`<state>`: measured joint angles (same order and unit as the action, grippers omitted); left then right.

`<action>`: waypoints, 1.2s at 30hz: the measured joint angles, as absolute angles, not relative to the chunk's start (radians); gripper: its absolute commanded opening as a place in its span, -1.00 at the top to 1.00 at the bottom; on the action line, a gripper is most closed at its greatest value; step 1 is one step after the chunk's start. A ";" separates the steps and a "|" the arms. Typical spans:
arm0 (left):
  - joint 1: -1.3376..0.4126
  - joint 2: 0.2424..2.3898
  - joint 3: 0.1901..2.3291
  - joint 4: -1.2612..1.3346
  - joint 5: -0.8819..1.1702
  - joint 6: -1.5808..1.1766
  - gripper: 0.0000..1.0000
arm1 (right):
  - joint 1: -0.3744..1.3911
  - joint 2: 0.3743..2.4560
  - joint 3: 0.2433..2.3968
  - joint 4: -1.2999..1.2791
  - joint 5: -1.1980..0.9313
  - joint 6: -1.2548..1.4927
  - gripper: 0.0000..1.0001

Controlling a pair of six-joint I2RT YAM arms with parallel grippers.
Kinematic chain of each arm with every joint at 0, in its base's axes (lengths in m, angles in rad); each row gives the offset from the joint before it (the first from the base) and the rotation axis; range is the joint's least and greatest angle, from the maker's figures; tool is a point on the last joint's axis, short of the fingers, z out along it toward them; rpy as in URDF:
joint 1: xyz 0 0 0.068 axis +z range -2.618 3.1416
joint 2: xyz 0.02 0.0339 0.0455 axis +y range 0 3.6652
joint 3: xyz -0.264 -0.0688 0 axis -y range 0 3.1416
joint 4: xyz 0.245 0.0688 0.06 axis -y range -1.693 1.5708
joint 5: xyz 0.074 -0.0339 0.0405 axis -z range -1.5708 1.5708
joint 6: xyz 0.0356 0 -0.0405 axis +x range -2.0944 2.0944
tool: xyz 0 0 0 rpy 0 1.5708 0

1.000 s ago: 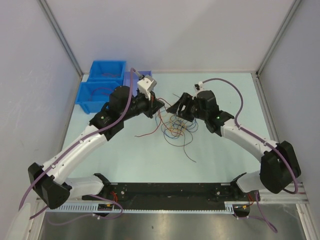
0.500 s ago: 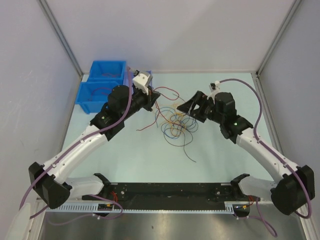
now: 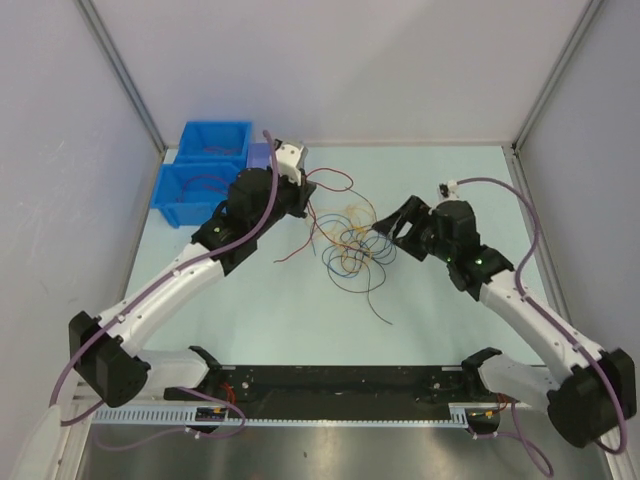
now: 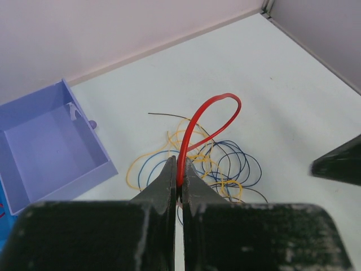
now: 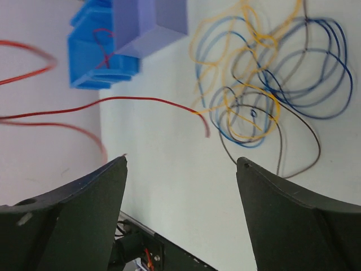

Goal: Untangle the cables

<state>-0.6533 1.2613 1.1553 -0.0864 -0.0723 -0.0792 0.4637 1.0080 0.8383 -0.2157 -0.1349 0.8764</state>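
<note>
The cables (image 3: 355, 250) lie as a loose tangle of blue, yellow, orange and dark wires on the pale table, between the two arms. My left gripper (image 3: 306, 196) hovers just left of the tangle, shut on a red cable (image 3: 338, 173) that arcs up and over toward the pile. In the left wrist view the red cable (image 4: 194, 121) rises out of the closed left gripper (image 4: 179, 165), above the tangle (image 4: 220, 164). My right gripper (image 3: 384, 226) stands open to the right of the pile. Nothing lies between the wide-apart tips of the right gripper (image 5: 181, 162), and the tangle (image 5: 265, 84) lies beyond them.
Two blue bins (image 3: 205, 140) (image 3: 190, 190) and a small purple bin (image 3: 262, 155) stand at the back left, red wire showing in the blue ones. Grey walls close in the table on three sides. A dark wire end (image 3: 385, 318) trails toward the front.
My right gripper has opened and drawn back to the right, off the tangle. My left gripper has moved back with the red cable, pulling its loop out of the pile.
</note>
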 measured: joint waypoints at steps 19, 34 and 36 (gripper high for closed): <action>-0.653 1.134 1.126 -0.076 -0.009 -0.093 0.99 | 0.471 1.571 0.783 0.209 -0.268 1.127 -0.36; -0.653 1.121 1.122 -0.072 0.026 -0.113 0.99 | 0.460 1.632 0.827 0.295 -0.302 1.166 1.00; -0.653 1.125 1.130 -0.086 0.000 -0.109 0.99 | 0.425 1.589 0.827 0.255 -0.301 1.139 1.00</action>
<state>-0.6533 1.1248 1.1301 -0.0864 0.0002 -0.1089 0.4248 1.5890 0.8272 0.2550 -0.3008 1.1389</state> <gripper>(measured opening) 0.025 0.012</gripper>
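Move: The orange cable's pinch spot, inside the tangle, lies about 6 cm ahead of the open right hand, 7 cm to its left and 15 cm below. The red cable's lower run stands some 3 cm farther left of that spot and 2 cm nearer the bases; the blue coils lie roughly 6 cm to its right. From the left hand, which holds the red cable, the orange spot is about 10 cm right, level fore and aft and 22 cm below; the purple bin is some 21 cm ahead, 12 cm left and 25 cm below. The right fingers pinch a strand of the orange cable. The open hand first dives about 15 cm, easing left and forward while its fingers tip down some 20 degrees, then shuts, lifts roughly 3 cm and swings slightly back right. The left hand keeps its grip on the red cable, rising about 4 cm and drawing back nearly as far. ##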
